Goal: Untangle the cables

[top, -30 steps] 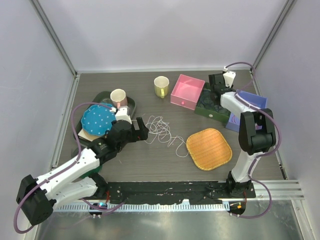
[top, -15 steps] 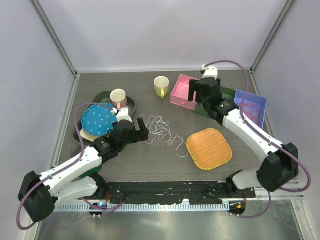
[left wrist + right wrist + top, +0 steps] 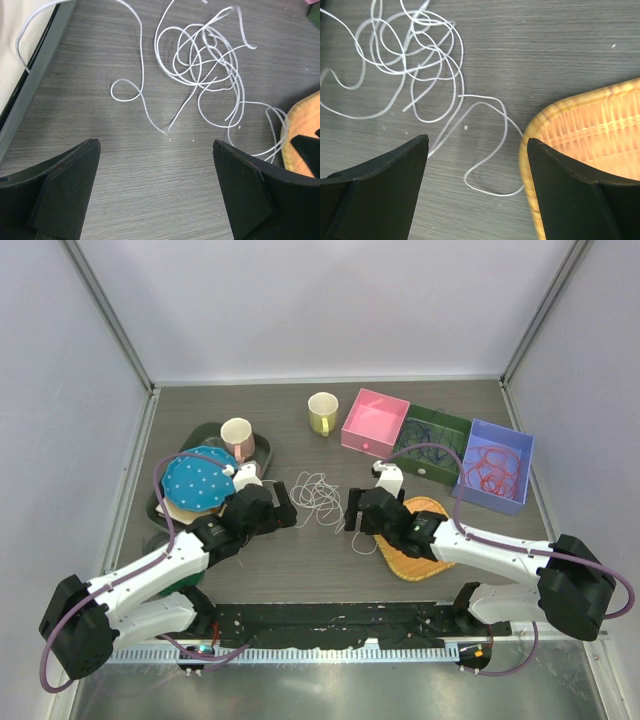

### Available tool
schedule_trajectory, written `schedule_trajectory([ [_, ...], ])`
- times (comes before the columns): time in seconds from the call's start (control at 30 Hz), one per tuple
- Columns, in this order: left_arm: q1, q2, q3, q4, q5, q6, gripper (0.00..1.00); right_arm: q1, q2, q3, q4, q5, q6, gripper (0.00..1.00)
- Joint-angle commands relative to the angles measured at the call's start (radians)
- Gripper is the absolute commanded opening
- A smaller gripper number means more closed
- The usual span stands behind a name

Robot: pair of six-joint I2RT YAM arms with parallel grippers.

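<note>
A white cable [image 3: 318, 492] lies in a loose tangle on the dark table between my two grippers. My left gripper [image 3: 284, 508] is open just left of it. In the left wrist view the tangle [image 3: 207, 62] lies ahead of the open left gripper [image 3: 156, 145], untouched. My right gripper [image 3: 356, 520] is open at the tangle's right edge. Seen from the right wrist, one loop of the white cable [image 3: 415, 52] runs between the wide fingers of the right gripper [image 3: 477, 140]. An orange-red cable [image 3: 488, 470] lies in the blue box, and a dark cable [image 3: 420, 448] lies in the green box.
A woven orange tray [image 3: 432, 546] lies under my right arm, its rim [image 3: 535, 135] beside the right finger. At the back are a pink box [image 3: 375, 420], a yellow mug [image 3: 322, 412] and a pale mug [image 3: 237, 434]. A blue dotted plate [image 3: 193, 480] sits at the left.
My right arm has swung from the boxes at the back right down to the middle of the table, and its jaws have opened wide. The left arm has hardly moved.
</note>
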Motion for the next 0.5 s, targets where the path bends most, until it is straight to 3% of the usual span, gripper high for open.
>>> schedule_trajectory([
  [0.0,0.001,0.036,-0.022,0.071,0.010,-0.045,1.00,0.025,-0.026,-0.033,0.190,0.118,0.215,0.86],
  [0.13,0.001,0.078,-0.025,0.138,0.044,-0.048,1.00,0.029,0.026,-0.038,0.245,0.098,0.265,0.87],
  [0.47,0.001,0.266,0.012,0.217,0.035,-0.084,1.00,0.066,0.103,-0.009,0.100,0.158,0.327,0.88],
])
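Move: The white cable's tangle lies about 7 cm ahead of my left hand, some 8 cm to its right and roughly 10 cm below it. From my right hand the same tangle is about 7 cm ahead, some 9 cm to the left and 8 cm below. The orange basket sits about 19 cm to the right of my right hand and 4 cm nearer me; the dark tray is some 20 cm to the left of my left hand and 11 cm farther out. I lower my left hand about 5 cm towards the white cable, easing slightly right and tipping the fingers a little further down, jaws still wide open. My right hand, empty and open too, shifts about 2 cm left towards the tangle, then sinks some 2 cm, while its wrist rolls left side up and turns clockwise about 10 degrees. Both stay clear of the cable. ##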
